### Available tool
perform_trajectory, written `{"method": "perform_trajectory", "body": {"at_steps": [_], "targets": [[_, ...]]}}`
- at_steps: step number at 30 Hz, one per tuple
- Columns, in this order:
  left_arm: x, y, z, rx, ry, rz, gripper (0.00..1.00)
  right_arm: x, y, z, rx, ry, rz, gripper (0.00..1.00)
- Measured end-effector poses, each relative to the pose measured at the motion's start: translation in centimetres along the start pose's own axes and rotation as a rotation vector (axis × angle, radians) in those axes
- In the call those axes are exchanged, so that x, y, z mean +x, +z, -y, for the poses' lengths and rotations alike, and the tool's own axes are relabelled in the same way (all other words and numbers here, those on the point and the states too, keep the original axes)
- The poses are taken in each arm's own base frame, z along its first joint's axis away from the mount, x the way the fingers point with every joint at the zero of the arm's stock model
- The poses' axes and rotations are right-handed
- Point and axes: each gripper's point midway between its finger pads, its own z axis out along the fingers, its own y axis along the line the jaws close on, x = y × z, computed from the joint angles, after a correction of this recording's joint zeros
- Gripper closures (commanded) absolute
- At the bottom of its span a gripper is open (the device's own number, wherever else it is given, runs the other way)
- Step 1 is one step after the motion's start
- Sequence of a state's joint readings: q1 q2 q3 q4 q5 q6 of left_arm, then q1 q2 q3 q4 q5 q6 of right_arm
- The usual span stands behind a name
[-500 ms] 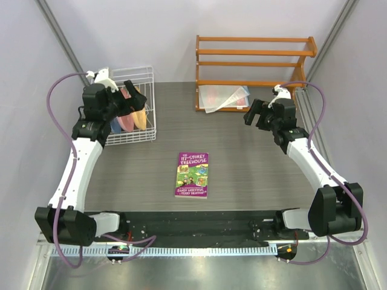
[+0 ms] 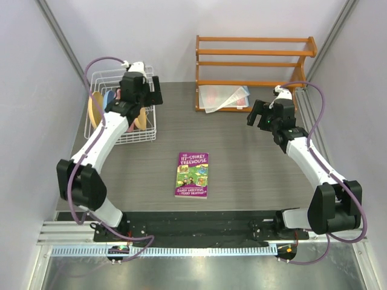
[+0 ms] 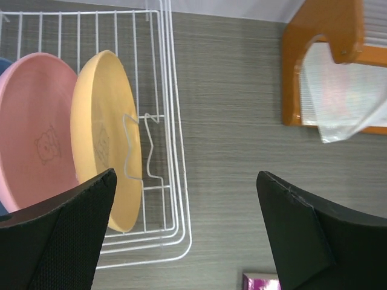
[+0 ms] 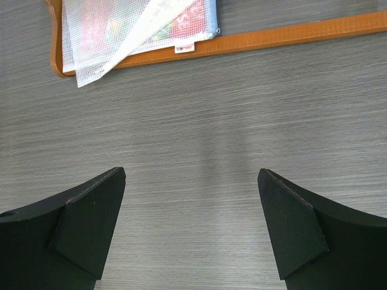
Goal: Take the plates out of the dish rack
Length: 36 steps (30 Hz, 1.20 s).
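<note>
The white wire dish rack (image 2: 103, 78) stands at the table's back left with plates upright in it. A yellow plate (image 2: 94, 110) is at its left end and a light blue plate (image 2: 109, 97) stands beside it. My left arm hides much of the others. The left wrist view shows a pink plate (image 3: 33, 133), a yellow plate (image 3: 103, 133) beside it and the rack's right wall (image 3: 175, 121). My left gripper (image 2: 146, 95) (image 3: 186, 175) hangs open above the rack's right edge, holding nothing. The right gripper (image 2: 257, 115) (image 4: 191, 172) is open over bare table.
An orange wooden shelf (image 2: 254, 63) stands at the back right with a clear mesh pouch (image 2: 224, 96) (image 4: 133, 24) on its bottom board. A purple book (image 2: 192, 174) lies mid-table; its corner (image 3: 261, 281) shows in the left wrist view.
My left arm has swung from the rack's left side to above its right edge, uncovering the yellow plate at the left end. The right arm has barely moved.
</note>
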State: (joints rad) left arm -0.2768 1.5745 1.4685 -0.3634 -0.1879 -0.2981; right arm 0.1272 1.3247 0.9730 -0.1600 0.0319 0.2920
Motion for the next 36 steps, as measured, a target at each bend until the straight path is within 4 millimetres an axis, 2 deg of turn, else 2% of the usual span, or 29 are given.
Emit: {"method": "perform_trajectory", "body": {"at_steps": [3,6,9,13,15,18,20,22,25,27,30,36], "targets": [[0.5,1.5,-0.5,-0.087,0.040,-0.007,0.06,0.0,0.0,0.0,0.000,0.000,0.000,0.04],[1.1,2.2,-1.9,-0.194,0.068,-0.008,0.08,0.0,0.0,0.0,0.000,0.000,0.000,0.04],[0.9,2.1,-3.3,-0.279,0.087,0.005,0.10,0.0,0.0,0.0,0.002,0.000,0.001,0.05],[0.4,1.8,-4.6,-0.357,0.092,0.030,0.18,0.1,0.2,0.1,0.005,0.000,-0.004,0.07],[0.3,1.7,-5.1,-0.391,0.095,0.036,0.18,0.4,0.4,0.2,0.007,0.000,-0.013,0.07],[0.7,2.0,-5.8,-0.431,0.103,0.031,0.25,0.8,0.7,0.3,0.012,0.000,-0.026,0.07],[1.4,2.6,-6.1,-0.455,0.112,0.016,0.36,0.9,0.8,0.3,0.014,0.000,-0.029,0.07],[2.3,3.3,-6.5,-0.478,0.124,-0.004,0.40,1.0,0.9,0.4,0.015,0.000,-0.031,0.07],[3.4,4.1,-7.0,-0.512,0.140,-0.028,0.53,1.1,0.9,0.4,0.015,0.000,-0.034,0.07],[3.7,4.1,-7.3,-0.535,0.145,-0.033,0.54,1.1,0.9,0.4,0.016,-0.001,-0.035,0.07],[3.6,4.0,-7.7,-0.561,0.146,-0.025,0.65,1.2,1.0,0.4,0.016,-0.001,-0.036,0.07],[3.4,3.6,-8.3,-0.602,0.150,-0.016,1.00,1.9,1.6,0.6,0.024,-0.002,-0.060,0.07]]}}
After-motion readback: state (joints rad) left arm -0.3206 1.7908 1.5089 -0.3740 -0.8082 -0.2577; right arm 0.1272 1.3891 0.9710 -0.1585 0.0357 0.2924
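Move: The nearer yellow plate, on edge at the rack's right end, has its middle about 7 cm to the left hand's left, some 4 cm ahead and 12 cm below. Beside it the pink plate stands about 5 cm farther left and the blue one about 9 cm farther left, both roughly level with it; the rack's right side rail runs just 1 cm left of the hand, 3 cm ahead and 14 cm below. From the right hand that yellow plate lies about 49 cm left, 10 cm ahead and a little lower. Leftward about 7 cm and down some 6 cm, after a slight push forward at the start, the left hand comes over the rack's right side to the upper rim of the right-hand yellow plate. It turns counter-clockwise roughly 25 degrees and rolls its left side up about as much, while its wide-open fingers close most of the way to pinch the rim. The open, empty right hand sinks about 2 cm. ##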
